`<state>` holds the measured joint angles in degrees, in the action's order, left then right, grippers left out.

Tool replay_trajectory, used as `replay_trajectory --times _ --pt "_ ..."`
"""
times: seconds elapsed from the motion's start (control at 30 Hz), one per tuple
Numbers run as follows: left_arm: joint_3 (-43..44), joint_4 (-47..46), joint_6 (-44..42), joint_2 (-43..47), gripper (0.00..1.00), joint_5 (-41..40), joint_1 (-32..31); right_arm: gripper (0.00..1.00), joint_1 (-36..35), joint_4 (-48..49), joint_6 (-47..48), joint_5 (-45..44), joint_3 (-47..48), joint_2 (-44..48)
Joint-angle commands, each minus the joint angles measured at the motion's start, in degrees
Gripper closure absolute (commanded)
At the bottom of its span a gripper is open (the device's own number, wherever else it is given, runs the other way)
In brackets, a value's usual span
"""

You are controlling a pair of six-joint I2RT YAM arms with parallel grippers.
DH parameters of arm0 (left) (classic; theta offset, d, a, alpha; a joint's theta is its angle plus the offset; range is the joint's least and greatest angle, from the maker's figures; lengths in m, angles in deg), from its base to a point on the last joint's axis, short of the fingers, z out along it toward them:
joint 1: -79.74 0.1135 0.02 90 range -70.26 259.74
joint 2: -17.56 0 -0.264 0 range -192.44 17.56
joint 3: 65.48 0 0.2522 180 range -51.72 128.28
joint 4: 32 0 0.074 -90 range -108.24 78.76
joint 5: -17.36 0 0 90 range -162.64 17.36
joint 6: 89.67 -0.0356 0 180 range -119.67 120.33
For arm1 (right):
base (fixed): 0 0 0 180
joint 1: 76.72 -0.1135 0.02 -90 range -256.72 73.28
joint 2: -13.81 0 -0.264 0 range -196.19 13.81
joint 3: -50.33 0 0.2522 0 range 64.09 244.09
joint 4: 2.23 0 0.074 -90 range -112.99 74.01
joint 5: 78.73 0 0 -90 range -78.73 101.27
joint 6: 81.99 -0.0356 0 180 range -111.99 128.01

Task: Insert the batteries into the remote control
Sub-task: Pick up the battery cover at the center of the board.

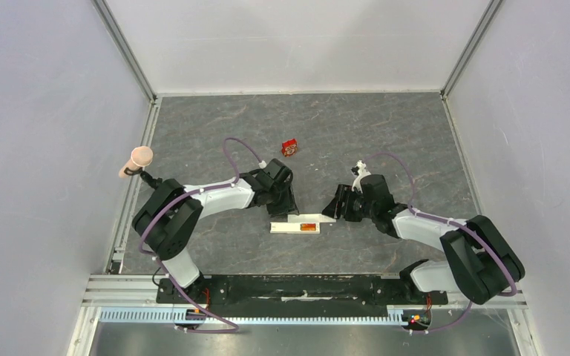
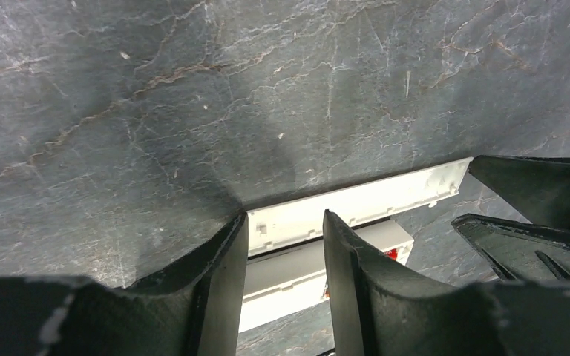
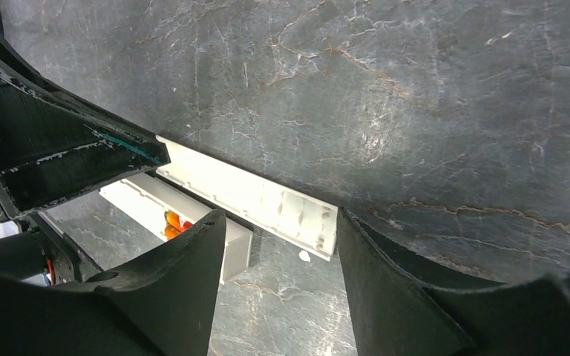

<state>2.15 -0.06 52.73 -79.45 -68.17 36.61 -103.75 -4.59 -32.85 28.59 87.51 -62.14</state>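
The remote control (image 1: pixel 289 228) lies on the grey table with its recess up and an orange-red battery (image 1: pixel 309 228) inside it. The thin white cover strip (image 1: pixel 306 218) lies along its far side. My left gripper (image 1: pixel 285 208) is open over the left part of the strip and remote; in the left wrist view the gripper (image 2: pixel 286 231) straddles the cover strip (image 2: pixel 371 199) and the remote (image 2: pixel 289 274). My right gripper (image 1: pixel 334 211) is open at the strip's right end. In the right wrist view the gripper (image 3: pixel 280 222) frames the strip's end (image 3: pixel 297 215); the battery (image 3: pixel 172 221) shows in the remote (image 3: pixel 141 199).
A small red square box (image 1: pixel 289 147) stands further back on the table. A pinkish object (image 1: pixel 138 159) sits by the left rail. The left gripper's fingers (image 3: pixel 67 156) fill the upper left of the right wrist view.
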Motion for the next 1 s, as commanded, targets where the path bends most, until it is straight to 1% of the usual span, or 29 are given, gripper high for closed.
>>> replay_trajectory --times 0.0,0.1,0.23,0.57,0.83,0.97 --pt "-0.9 -4.5 0.9 -1.7 0.53 5.9 0.0 0.41 -1.1 0.7 -3.0 1.1 -0.1 -1.9" --pt "-0.9 -5.6 1.1 -1.0 0.54 6.4 0.0 0.41 -1.2 3.0 -4.5 2.4 -0.5 -1.4" --pt "-0.7 -6.9 0.8 1.7 0.54 5.8 0.0 0.41 -1.2 3.8 -5.2 2.8 -0.1 0.5" --pt "0.4 -7.5 0.6 6.8 0.54 5.6 -0.1 0.41 -1.2 3.2 -6.9 3.5 1.2 5.3" --pt "-0.5 -6.0 1.4 10.4 0.55 5.8 -0.1 0.41 -1.3 1.9 -7.9 5.1 1.6 7.6" --pt "-0.4 -3.4 1.6 12.1 0.55 6.5 -0.1 0.42 -1.8 -0.4 -8.3 6.0 2.0 9.1"
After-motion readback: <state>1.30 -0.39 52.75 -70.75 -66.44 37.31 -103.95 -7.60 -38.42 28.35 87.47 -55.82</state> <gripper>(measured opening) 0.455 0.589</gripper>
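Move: The battery cover lies crosswise between the hands, the outer fingertip of each already at its near end; its middle is about 5 cm to the right of the left hand, level in reach, and about 5 cm to the left and 1 cm back of the right, roughly 1 cm below each. The remote control sits 3 cm back from the left hand, straight behind it, with its batteries 3 cm back and 4 cm to the right. Upward with both hands after a brief inward nip of under half a centimetre each, keeping the cover clamped end to end between the left hand's left finger and the right hand's right finger. The left rises about 5 cm, tilting just under 10 degrees, the right only about 2.5 cm and then levels off; neither gripper closes further. ##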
